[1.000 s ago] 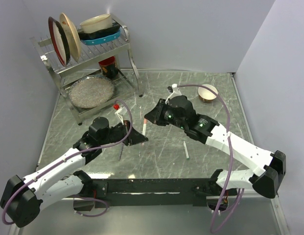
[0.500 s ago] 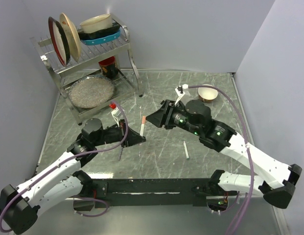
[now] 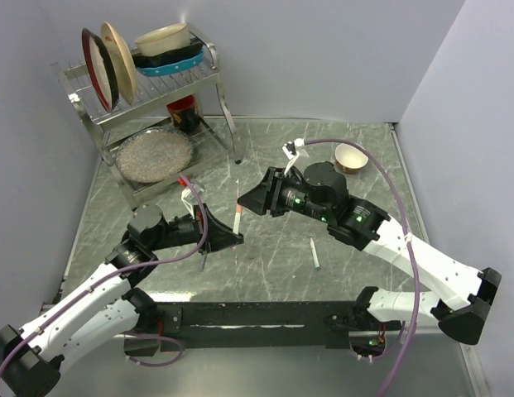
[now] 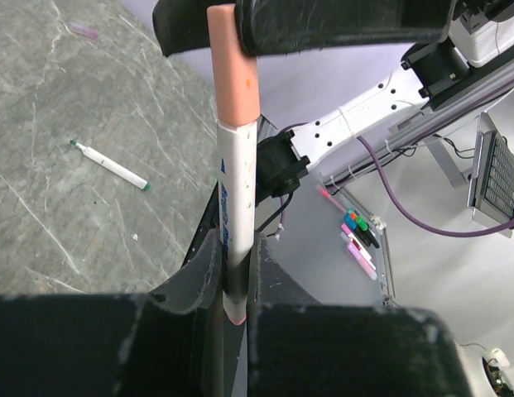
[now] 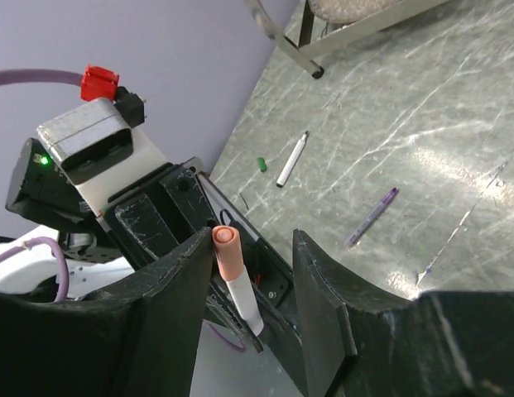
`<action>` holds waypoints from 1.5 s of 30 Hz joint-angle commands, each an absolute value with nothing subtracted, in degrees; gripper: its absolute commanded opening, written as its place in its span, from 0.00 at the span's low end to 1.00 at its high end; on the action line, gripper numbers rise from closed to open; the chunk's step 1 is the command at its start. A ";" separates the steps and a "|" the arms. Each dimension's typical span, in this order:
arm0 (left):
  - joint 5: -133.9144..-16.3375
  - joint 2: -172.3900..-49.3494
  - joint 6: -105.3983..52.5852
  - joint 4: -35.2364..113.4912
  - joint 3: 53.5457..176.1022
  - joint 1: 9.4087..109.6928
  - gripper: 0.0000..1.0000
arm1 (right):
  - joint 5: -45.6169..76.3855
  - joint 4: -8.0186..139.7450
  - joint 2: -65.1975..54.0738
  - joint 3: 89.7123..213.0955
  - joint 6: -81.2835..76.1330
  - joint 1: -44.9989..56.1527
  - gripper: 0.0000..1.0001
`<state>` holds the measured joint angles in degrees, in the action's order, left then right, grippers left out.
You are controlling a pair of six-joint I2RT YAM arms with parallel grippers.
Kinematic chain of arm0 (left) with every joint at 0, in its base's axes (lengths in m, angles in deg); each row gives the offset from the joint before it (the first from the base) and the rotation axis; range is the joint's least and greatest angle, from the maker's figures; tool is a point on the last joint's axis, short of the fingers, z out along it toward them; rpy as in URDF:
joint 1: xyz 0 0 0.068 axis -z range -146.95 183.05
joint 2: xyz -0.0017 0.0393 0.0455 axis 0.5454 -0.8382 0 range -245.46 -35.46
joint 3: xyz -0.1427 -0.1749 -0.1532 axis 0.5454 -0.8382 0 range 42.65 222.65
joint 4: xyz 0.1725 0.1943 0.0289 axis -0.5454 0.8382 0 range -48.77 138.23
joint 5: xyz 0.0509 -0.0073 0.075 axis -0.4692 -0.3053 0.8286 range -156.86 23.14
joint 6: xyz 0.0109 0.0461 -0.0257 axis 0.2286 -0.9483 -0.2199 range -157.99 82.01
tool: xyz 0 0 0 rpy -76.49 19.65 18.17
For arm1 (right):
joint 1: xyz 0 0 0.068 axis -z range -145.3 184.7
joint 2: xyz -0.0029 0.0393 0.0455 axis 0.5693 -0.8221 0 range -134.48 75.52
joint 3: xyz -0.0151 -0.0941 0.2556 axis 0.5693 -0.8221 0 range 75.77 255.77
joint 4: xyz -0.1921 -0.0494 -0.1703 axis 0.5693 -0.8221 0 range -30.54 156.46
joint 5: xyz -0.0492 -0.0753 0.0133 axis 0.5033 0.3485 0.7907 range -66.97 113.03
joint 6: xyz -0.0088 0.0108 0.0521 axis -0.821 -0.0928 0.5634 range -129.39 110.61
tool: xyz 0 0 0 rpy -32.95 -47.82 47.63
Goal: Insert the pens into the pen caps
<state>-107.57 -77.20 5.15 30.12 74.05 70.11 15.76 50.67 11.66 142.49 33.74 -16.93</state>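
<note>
My left gripper [image 3: 232, 234] is shut on the lower barrel of a white pen [image 4: 237, 182] and holds it above the table, tilted up. A red-orange cap [image 4: 233, 66] sits on the pen's top end. My right gripper [image 5: 250, 238] is open around that capped end [image 5: 228, 252]; the cap rests against one jaw, with a wide gap to the other. A second white pen with green ends [image 3: 315, 253] lies on the table to the right. In the right wrist view a white pen [image 5: 291, 159] lies next to a loose green cap [image 5: 261, 164].
A purple pen [image 5: 372, 217] lies on the marble table. A dish rack [image 3: 149, 91] with plates and bowls stands at the back left. A small bowl [image 3: 351, 156] sits at the back right. Walls close in both sides.
My left arm has risen a little with the pen in its grip. My right gripper backed off to the right, then returned left around the capped end.
</note>
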 commanded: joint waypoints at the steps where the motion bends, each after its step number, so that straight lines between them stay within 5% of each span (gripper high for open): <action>1: -108.70 -76.42 4.82 28.23 74.12 69.97 0.01 | 13.97 53.98 10.92 145.55 32.71 -17.85 0.50; 19: -109.05 -76.95 5.08 26.91 73.59 69.97 0.01 | 16.70 55.12 8.81 146.87 32.27 -18.65 0.48; 28: -107.83 -77.21 5.26 26.73 74.29 69.97 0.01 | 14.06 55.39 10.30 143.10 32.01 -20.22 0.27; 35: -105.89 -79.76 5.43 25.86 76.23 69.97 0.01 | 12.75 54.86 12.59 135.73 30.87 -23.13 0.00; 45: -94.38 -80.11 2.88 28.84 78.86 69.88 0.01 | 16.69 50.20 16.27 129.92 29.80 -25.59 0.00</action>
<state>-107.66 -79.80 3.95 34.71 73.86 71.27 20.06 58.27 13.54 133.94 30.14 -21.22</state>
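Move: Just left of the right hand's open fingers sits the orange cap on the pen: about 2 cm left, 1 cm back and 1 cm lower. Well below on the table, a green-ended pen lies some 19 cm right and 4 cm ahead of the right hand, and a purple pen about 16 cm left and 4 cm ahead. For the left hand, already gripping the pen's lower body, the cap is roughly 5 cm ahead, 5 cm above and 1 cm right. Easing about 2 cm left onto the orange cap, the right hand closes its fingers from half open and pinches the cap's upper end, while the left keeps still with its grip on the white body. Then both hands sink together with the pen between them, some 3 cm, the right also drifting a little back and to its right, the left tilting slightly. ##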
